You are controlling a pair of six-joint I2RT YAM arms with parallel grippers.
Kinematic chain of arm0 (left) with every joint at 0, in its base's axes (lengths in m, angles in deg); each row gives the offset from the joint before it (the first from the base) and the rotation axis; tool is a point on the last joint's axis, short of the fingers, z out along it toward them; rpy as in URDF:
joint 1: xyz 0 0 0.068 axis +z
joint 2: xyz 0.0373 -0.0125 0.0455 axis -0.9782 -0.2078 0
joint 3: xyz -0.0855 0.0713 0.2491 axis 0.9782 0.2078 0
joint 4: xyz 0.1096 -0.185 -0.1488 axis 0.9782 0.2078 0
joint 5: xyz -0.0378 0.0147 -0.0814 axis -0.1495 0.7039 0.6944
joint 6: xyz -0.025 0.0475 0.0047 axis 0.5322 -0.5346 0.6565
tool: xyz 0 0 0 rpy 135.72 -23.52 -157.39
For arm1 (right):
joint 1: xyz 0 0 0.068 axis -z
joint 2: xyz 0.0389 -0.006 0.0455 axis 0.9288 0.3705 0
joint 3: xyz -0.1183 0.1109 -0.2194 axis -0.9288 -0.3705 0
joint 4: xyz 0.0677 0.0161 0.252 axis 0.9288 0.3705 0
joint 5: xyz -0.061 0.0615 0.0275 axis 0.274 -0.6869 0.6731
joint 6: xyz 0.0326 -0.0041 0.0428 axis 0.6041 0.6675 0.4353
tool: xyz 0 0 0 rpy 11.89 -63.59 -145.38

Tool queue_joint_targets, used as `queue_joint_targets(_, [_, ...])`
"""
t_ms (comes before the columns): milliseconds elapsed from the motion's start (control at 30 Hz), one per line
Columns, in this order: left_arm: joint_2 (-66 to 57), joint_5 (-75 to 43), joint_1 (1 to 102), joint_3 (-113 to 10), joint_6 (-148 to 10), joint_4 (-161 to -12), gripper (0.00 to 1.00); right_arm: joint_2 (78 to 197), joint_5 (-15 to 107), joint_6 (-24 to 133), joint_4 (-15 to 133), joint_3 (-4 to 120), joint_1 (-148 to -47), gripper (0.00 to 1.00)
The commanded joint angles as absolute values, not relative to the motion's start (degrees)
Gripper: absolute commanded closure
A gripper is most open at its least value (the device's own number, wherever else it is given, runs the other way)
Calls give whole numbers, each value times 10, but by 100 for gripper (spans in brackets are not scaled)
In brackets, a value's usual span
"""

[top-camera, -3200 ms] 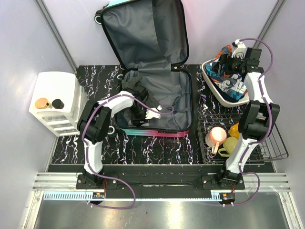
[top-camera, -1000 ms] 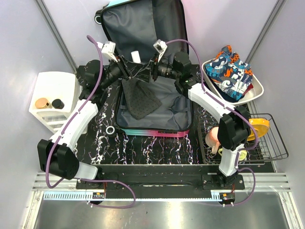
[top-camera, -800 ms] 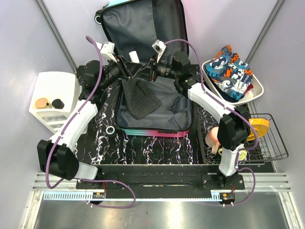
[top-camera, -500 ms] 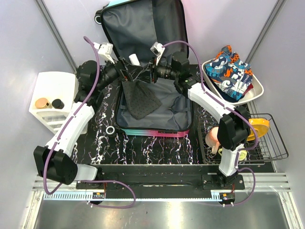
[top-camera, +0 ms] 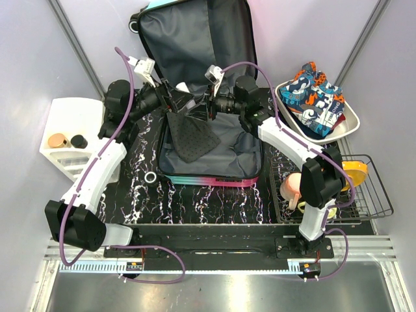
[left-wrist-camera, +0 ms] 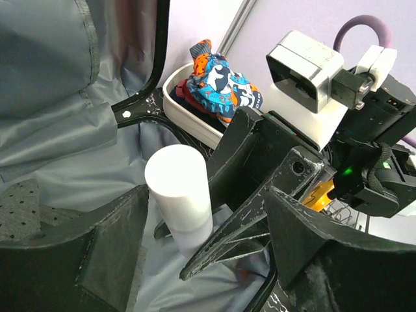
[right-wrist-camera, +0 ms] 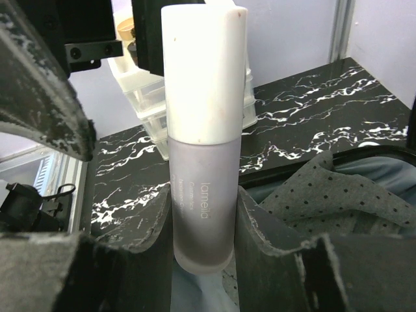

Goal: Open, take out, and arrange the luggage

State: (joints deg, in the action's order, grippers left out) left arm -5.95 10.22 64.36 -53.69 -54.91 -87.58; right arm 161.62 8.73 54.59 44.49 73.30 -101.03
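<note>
The luggage [top-camera: 224, 153] lies open on the table, its lid propped up against the back wall and its grey lining showing. Above its hinge, my right gripper [top-camera: 203, 104] [right-wrist-camera: 205, 253] is shut on the lower body of a frosted bottle [top-camera: 184, 89] [right-wrist-camera: 201, 143] with a white cap. My left gripper [top-camera: 173, 97] [left-wrist-camera: 201, 224] faces it from the left, open, with its fingers [left-wrist-camera: 110, 244] standing on either side of the bottle [left-wrist-camera: 179, 188] and apart from it. A grey dotted cloth [top-camera: 192, 136] lies in the luggage's base.
A white oval tub [top-camera: 344, 123] with colourful clothes sits at the back right. A wire basket [top-camera: 380, 195] with cups is at the right front. A white drawer unit [top-camera: 75, 140] with two small jars stands at left. A wheel of the luggage shows at its left side.
My left gripper has risen from the luggage and opened off the bottle. My right gripper has shut on the bottle and holds it.
</note>
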Motion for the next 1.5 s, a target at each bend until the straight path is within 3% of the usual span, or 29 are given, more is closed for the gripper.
queue_joint_targets(0, [-56,134,650,-562,-519,-913,27,1575,60,539,391,732,-1023,100])
queue_joint_targets(200, [-70,163,661,-548,-440,-973,48,1569,60,548,367,717,-1026,100])
queue_joint_targets(267, [-72,165,661,-541,-431,-977,59,1568,60,550,363,717,-1027,100])
queue_joint_targets(367, [-76,167,663,-535,-427,-977,63,1568,61,550,361,717,-1027,100])
queue_joint_targets(467, [-79,178,666,-537,-429,-973,76,1569,67,552,361,718,-1027,100])
queue_joint_targets(533, [-79,182,673,-538,-428,-973,92,1570,74,558,360,718,-1027,75])
queue_joint_targets(600, [-81,188,687,-545,-428,-979,100,1572,83,562,368,720,-1027,31])
queue_joint_targets(700, [-80,190,715,-567,-454,-957,100,1572,111,567,390,725,-1026,6])
queue_joint_targets(733, [-79,189,724,-570,-460,-945,100,1571,116,567,394,726,-1024,3])
queue_joint_targets(933, [-58,180,796,-589,-534,-877,100,1567,117,555,419,721,-1011,0])
queue_joint_targets(1100, [-34,99,862,-630,-679,-752,100,1561,119,526,461,718,-994,0])
queue_joint_targets(1467, [-36,-73,1024,-721,-807,-633,100,1568,120,553,520,746,-958,0])
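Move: The white-capped bottle, upright in the right fingers, stands between the left hand's open fingers, its middle about 1 cm ahead, 3 cm right and 3 cm below. The drawer unit lies roughly 36 cm left of the left hand, 6 cm back and 20 cm lower; the grey dotted cloth is about 8 cm back, 2 cm right and 25 cm down. From the right hand the bottle's middle is some 2 cm left, 3 cm up, level fore and aft. Left pinches the bottle, right releases it, and left carries it about 28 cm left towards the drawer unit. ##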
